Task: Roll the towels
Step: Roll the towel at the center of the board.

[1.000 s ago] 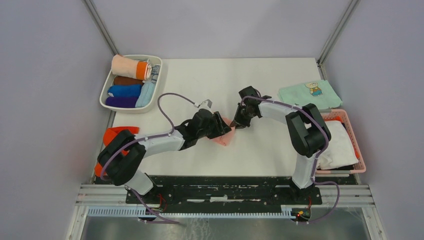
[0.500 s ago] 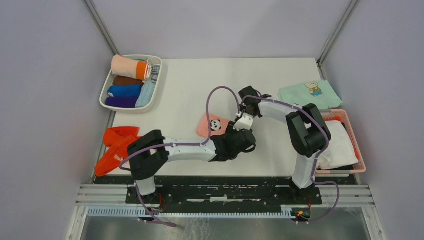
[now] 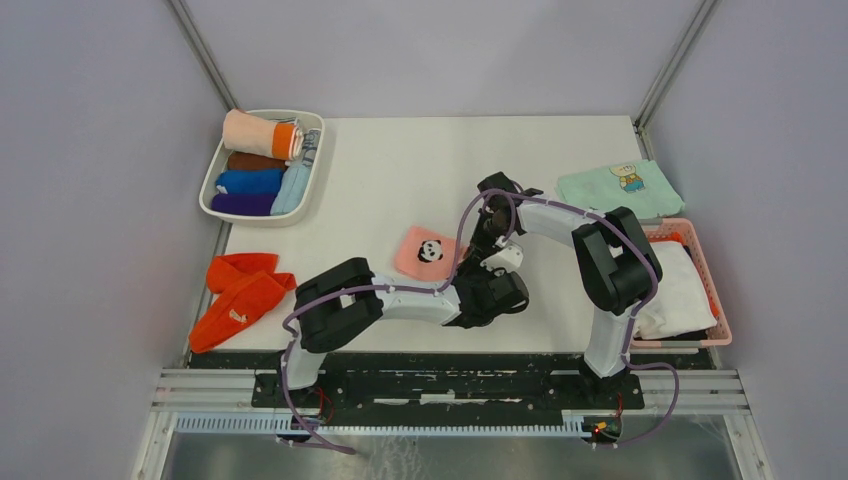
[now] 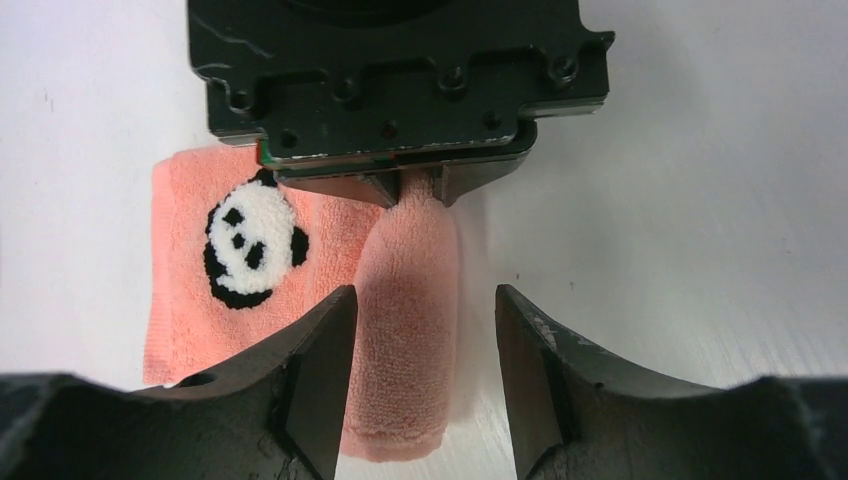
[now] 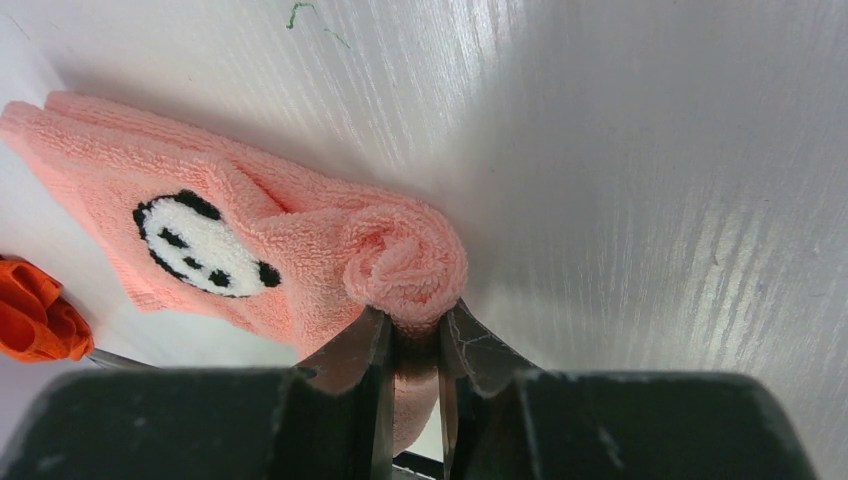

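Note:
A pale pink towel (image 3: 425, 250) with a panda print lies mid-table, its right part rolled into a tube (image 4: 410, 320). My right gripper (image 5: 412, 345) is shut on the far end of that roll (image 5: 405, 260). At the roll's near end my left gripper (image 4: 425, 385) stands open. One of its fingers (image 4: 320, 370) sits close beside the roll, and the other is well apart from it. From above, the left gripper (image 3: 480, 278) faces the right gripper (image 3: 484, 240) along the roll. Red-orange towels (image 3: 240, 295) lie crumpled at the table's left edge.
A white bin (image 3: 210, 190) at the back left holds several rolled cloths. A mint-green cloth (image 3: 620, 185) with a bear print lies at the back right. Below it stands a pink basket (image 3: 712, 290) with white cloth inside.
My left arm swung from on top of the pink towel round to its near side, uncovering the panda print. The right gripper has held its place on the roll.

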Robot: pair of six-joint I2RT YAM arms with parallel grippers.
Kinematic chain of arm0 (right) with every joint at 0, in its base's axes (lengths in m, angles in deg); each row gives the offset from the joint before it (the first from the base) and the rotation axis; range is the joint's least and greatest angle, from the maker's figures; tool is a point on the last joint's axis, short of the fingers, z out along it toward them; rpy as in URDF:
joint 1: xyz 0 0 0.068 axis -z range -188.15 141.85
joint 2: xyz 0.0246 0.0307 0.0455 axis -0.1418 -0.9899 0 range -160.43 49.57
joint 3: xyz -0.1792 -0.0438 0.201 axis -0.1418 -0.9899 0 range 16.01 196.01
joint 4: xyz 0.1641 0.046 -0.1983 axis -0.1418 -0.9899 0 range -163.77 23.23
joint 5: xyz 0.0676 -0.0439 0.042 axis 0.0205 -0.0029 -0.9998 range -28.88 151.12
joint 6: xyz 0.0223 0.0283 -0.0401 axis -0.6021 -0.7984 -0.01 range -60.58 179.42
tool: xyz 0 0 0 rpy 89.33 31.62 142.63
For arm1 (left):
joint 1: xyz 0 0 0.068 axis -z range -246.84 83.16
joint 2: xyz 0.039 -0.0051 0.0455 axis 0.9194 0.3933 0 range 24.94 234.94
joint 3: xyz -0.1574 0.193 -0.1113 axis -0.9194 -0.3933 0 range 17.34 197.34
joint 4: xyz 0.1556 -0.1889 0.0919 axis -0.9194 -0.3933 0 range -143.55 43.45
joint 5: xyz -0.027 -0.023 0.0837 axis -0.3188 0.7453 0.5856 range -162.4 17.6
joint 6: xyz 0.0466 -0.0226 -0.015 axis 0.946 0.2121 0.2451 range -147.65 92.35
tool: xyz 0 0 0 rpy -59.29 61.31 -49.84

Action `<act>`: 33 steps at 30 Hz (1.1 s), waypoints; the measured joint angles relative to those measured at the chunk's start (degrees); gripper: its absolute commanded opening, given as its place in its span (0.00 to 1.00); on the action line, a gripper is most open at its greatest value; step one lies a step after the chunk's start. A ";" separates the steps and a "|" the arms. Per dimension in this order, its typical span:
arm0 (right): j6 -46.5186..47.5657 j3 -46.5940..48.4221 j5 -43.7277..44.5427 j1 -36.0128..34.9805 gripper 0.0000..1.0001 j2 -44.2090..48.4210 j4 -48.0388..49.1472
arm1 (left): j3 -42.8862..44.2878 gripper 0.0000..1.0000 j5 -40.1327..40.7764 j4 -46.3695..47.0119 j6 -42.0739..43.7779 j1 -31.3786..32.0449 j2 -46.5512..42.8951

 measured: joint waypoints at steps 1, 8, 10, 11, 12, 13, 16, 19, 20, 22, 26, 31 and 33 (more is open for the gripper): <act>0.00 0.00 -0.04 0.00 0.06 0.00 0.00 | 0.48 0.60 0.31 -0.31 0.00 0.02 0.63; -0.04 0.00 -0.33 0.00 0.06 0.00 0.02 | 2.84 0.59 1.73 -4.15 -0.09 0.04 3.30; -0.09 0.00 -0.37 0.02 0.06 0.00 0.02 | 3.89 0.57 2.69 -5.70 -0.24 0.02 3.93; -0.11 0.00 -0.42 0.04 0.06 0.00 0.02 | 4.28 0.56 2.95 -6.32 -0.33 0.02 4.26; -0.13 0.00 -0.44 0.04 0.06 0.00 0.02 | 4.66 0.55 3.32 -6.86 -0.48 0.02 4.61; -0.13 0.00 -0.46 0.04 0.06 0.00 0.02 | 4.96 0.54 3.67 -7.43 -0.85 0.02 4.90; -0.17 0.00 -0.52 0.07 0.06 0.00 0.02 | 5.22 0.49 4.00 -9.05 -1.90 0.04 5.20; -0.17 0.00 -0.59 0.07 0.06 0.00 0.00 | 5.31 0.43 3.96 -10.34 -2.95 0.04 5.27; -0.20 0.00 -0.61 0.04 0.06 0.00 0.00 | 5.38 0.41 3.93 -10.58 -3.30 0.04 5.29; -0.24 0.00 -0.76 0.04 0.06 0.00 -0.07 | 5.66 0.36 3.91 -11.58 -3.98 0.04 5.38; -0.46 0.00 -1.14 0.04 0.06 0.00 -0.20 | 5.88 0.22 3.76 -12.70 -5.68 0.04 5.49; -0.39 0.00 -1.53 0.04 0.16 0.00 -0.07 | 5.38 0.11 2.25 -12.46 -6.75 -0.44 5.27; -0.37 -0.02 -1.70 0.04 0.23 0.00 0.31 | 3.96 0.07 0.74 -11.10 -6.78 -1.03 4.13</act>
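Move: From the left hand, the middle of the rolled part of the pink towel lies about 2 cm ahead, 2 cm left and 2 cm below, its near end already between the open fingers. The right fingers are roughly 6 cm ahead and 1 cm left. The flat flap's panda patch sits some 10 cm left and 4 cm ahead. The roll's middle is about 4 cm back from the right hand, neither left nor right. The left fingers shut on the near end of the pink roll and pinch it from both sides. To get there the hand eases about 2 cm down and 2 cm to its left, rolling slightly so its left side rises, and the fingers close mainly in the second half. The right hand keeps its grip near the roll's far end, almost still. ##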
